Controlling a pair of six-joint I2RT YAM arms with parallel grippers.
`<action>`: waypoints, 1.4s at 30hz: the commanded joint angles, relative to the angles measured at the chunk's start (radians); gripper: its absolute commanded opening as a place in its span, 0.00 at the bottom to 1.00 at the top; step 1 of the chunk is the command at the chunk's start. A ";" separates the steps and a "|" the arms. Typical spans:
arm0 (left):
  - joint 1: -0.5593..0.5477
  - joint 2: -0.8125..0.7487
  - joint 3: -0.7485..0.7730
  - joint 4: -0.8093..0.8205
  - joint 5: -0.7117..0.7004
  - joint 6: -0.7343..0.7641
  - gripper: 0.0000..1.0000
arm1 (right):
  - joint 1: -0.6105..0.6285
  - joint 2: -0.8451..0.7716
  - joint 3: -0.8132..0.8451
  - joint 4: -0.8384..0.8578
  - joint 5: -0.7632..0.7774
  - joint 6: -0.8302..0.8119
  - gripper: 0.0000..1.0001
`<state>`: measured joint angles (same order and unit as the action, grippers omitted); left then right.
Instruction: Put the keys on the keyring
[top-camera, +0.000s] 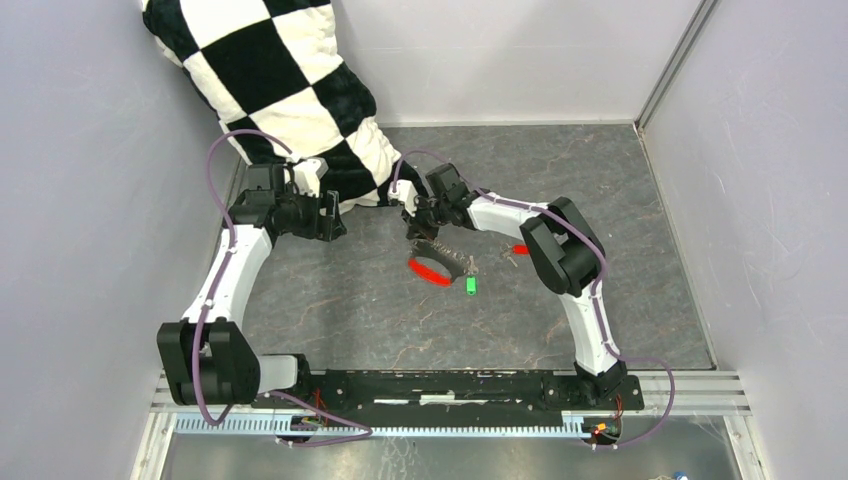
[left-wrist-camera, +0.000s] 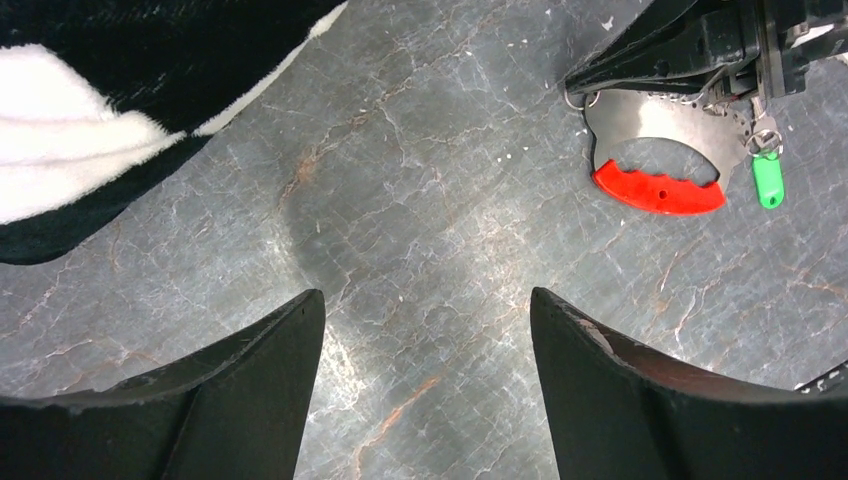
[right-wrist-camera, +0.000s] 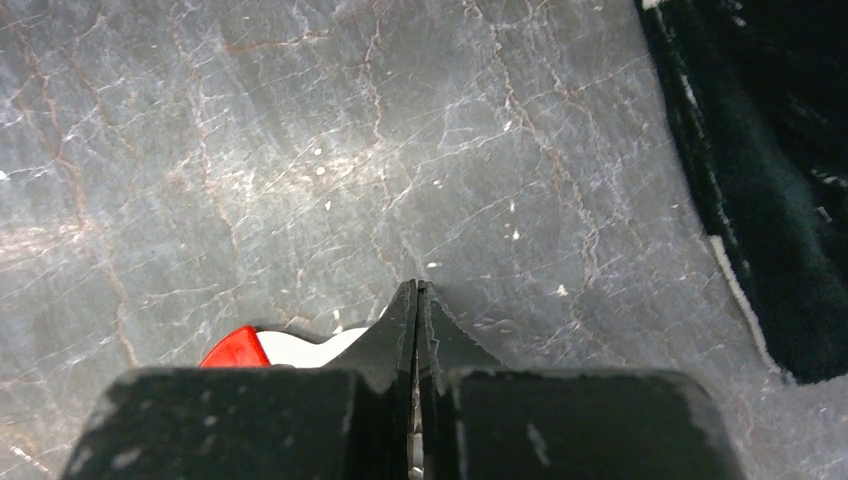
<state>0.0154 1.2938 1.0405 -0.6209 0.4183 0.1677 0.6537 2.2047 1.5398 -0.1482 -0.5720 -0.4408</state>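
Note:
The keyring (top-camera: 440, 268) lies mid-table with its long red tag (left-wrist-camera: 660, 190) and small green tag (left-wrist-camera: 767, 180). My right gripper (top-camera: 425, 238) is down on the ring's far end. Its jaws (right-wrist-camera: 416, 285) are pressed together, a sliver of metal shows in the gap, and the red tag (right-wrist-camera: 232, 350) peeks out to their left. The keys lie to the right of the ring: a red-headed one (top-camera: 520, 249) with a plain silver one (top-camera: 506, 257) beside it. My left gripper (left-wrist-camera: 425, 295) hovers open over bare table left of the ring, holding nothing.
A black-and-white checkered cloth (top-camera: 290, 80) is bunched at the back left, close behind both grippers, and shows in the wrist views (left-wrist-camera: 90, 150) (right-wrist-camera: 760, 170). Grey walls enclose the table on the left, back and right.

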 joint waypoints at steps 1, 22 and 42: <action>-0.003 -0.046 0.035 -0.038 0.019 0.063 0.81 | 0.004 -0.110 -0.055 0.072 -0.045 0.043 0.00; -0.048 -0.081 0.101 -0.152 0.155 0.094 0.82 | 0.021 -0.213 -0.142 0.120 0.090 0.180 0.50; -0.047 -0.091 0.074 -0.153 0.098 0.103 0.83 | 0.043 -0.069 -0.071 0.099 0.164 0.148 0.46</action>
<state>-0.0288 1.2362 1.1088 -0.7731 0.5259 0.2565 0.6884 2.1094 1.4117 -0.0685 -0.4210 -0.2848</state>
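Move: The right hand's shut fingertips are down at the ring in the left end hole of the keyring plate, with its centre only about 1 cm back, 1 cm right and 1 cm below. From this hand the red handle lies some 8 cm back and 4 cm right, the green tag about 11 cm back and 13 cm right. From the left hand, that end ring is about 18 cm right, 3 cm ahead and 13 cm below. Raise the right gripper, still shut, about 11 cm off the plate's left end, drawing back some 4 cm. Open it halfway at the top, then lower it almost all the way again, turned 10 degrees clockwise, so the parted fingertips straddle the end ring. Meanwhile ease the left gripper about 3 cm each back, right and up, fingers staying open, with a slight clockwise turn. ##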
